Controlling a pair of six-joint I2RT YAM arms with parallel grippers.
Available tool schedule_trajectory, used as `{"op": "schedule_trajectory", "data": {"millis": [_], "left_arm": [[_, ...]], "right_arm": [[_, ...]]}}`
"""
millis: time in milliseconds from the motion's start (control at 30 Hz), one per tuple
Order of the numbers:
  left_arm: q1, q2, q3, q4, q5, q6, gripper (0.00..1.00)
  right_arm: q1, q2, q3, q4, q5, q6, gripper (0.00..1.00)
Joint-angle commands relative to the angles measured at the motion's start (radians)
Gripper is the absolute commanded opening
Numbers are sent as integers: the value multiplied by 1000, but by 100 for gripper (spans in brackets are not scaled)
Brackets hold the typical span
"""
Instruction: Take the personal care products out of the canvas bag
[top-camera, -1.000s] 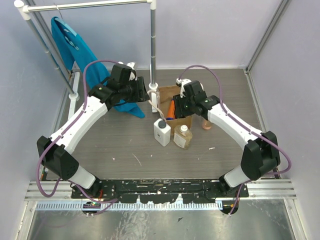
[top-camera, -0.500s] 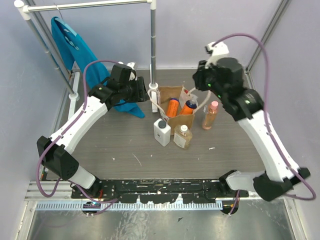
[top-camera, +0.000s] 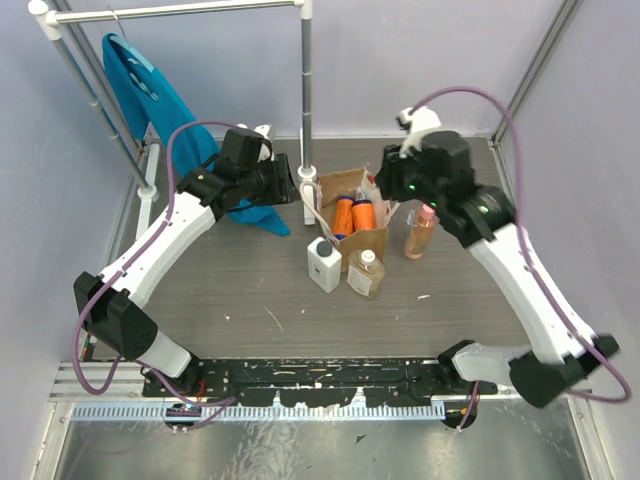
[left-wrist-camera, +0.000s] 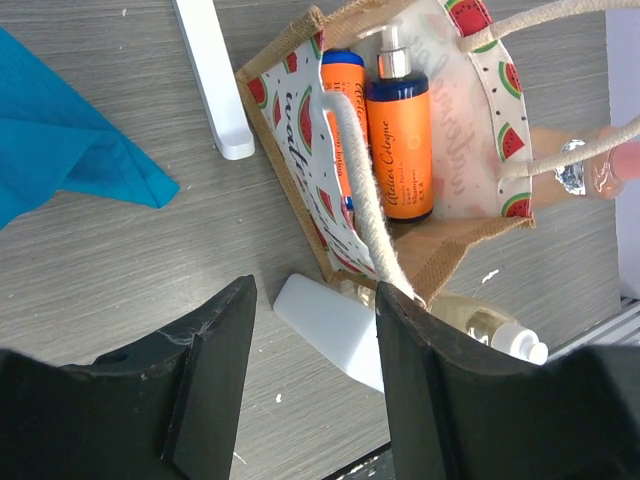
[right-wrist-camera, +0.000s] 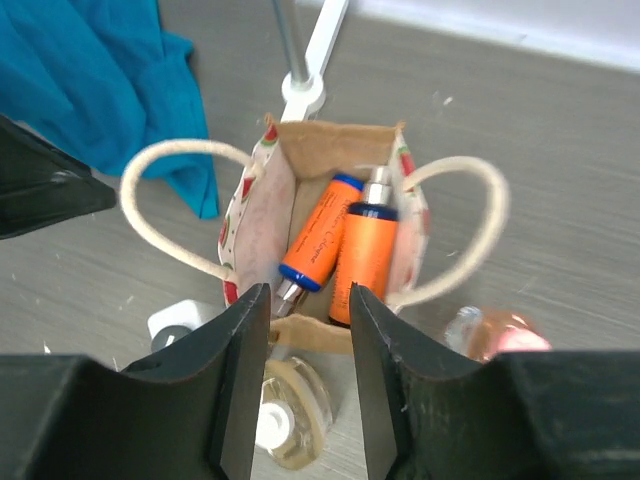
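The canvas bag (top-camera: 372, 240) stands open at mid-table. Two orange bottles (top-camera: 343, 215) (top-camera: 363, 215) lie side by side inside it; both show in the right wrist view (right-wrist-camera: 368, 260) (right-wrist-camera: 318, 240). In front of the bag stand the white rectangular bottle (top-camera: 323, 263) and the amber bottle (top-camera: 366, 272). The pinkish bottle (top-camera: 420, 232) stands to its right. My left gripper (top-camera: 290, 187) (left-wrist-camera: 315, 290) is open left of the bag, with one cord handle (left-wrist-camera: 365, 190) resting against one of its fingers (left-wrist-camera: 420, 380). My right gripper (top-camera: 385, 188) (right-wrist-camera: 308, 295) hovers open above the bag with nothing between its fingers.
A teal garment (top-camera: 150, 95) hangs on the rack at the back left, its hem on the table behind my left arm. The rack's upright pole (top-camera: 306, 100) and white foot (left-wrist-camera: 215, 80) stand just behind the bag. Enclosure walls close in on both sides.
My right arm rose from the bag's mouth, swung high to the right, then came back down a little over the bag. Both orange bottles now show. The left arm has not moved.
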Motion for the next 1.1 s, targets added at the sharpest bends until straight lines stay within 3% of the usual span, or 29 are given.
{"op": "schedule_trajectory", "data": {"millis": [0,200,367,567,700,800,1067], "left_arm": [[5,-11,-2,31,19,-8,58],[4,-21,-10,21,14,3,58],[5,-29,-16,11,2,20,58],[5,-43,-28,1,-22,46,58],[5,-39,-30,2,-24,53,59],[5,-29,-30,9,-10,47,59],[5,-25,-43,12,1,38,59]], "right_arm": [[1,151,-50,122,-141,12,44],[-2,450,49,108,-153,-10,55],[-10,690,167,4,-71,27,63],[-9,788,129,2,66,78,71],[-13,770,67,19,172,82,82],[-40,814,57,3,130,80,84],[-72,916,68,23,-202,31,79]]}}
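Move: The right-hand orange bottle, the one with the pump, lies in the canvas bag about 9 cm ahead of the right hand, 4 cm to its left and some 33 cm below. The other orange bottle is about 5 cm left of it; outside, at similar height, the pink bottle stands 3 cm ahead and 8 cm right of the hand, the clear bottle 5 cm back and 4 cm left. From the left hand, the pump bottle is roughly 6 cm ahead, 14 cm right, 21 cm down. Into the bag's open mouth, towards the right-hand orange bottle, the right hand plunges about 32 cm, swinging some 10 cm forward and 7 cm left on the way, then easing back right by about 5 cm low in the bag. The wrist tips the fingers down some 40 degrees while they spread wide; they stay open about the bottle, unclosed. ##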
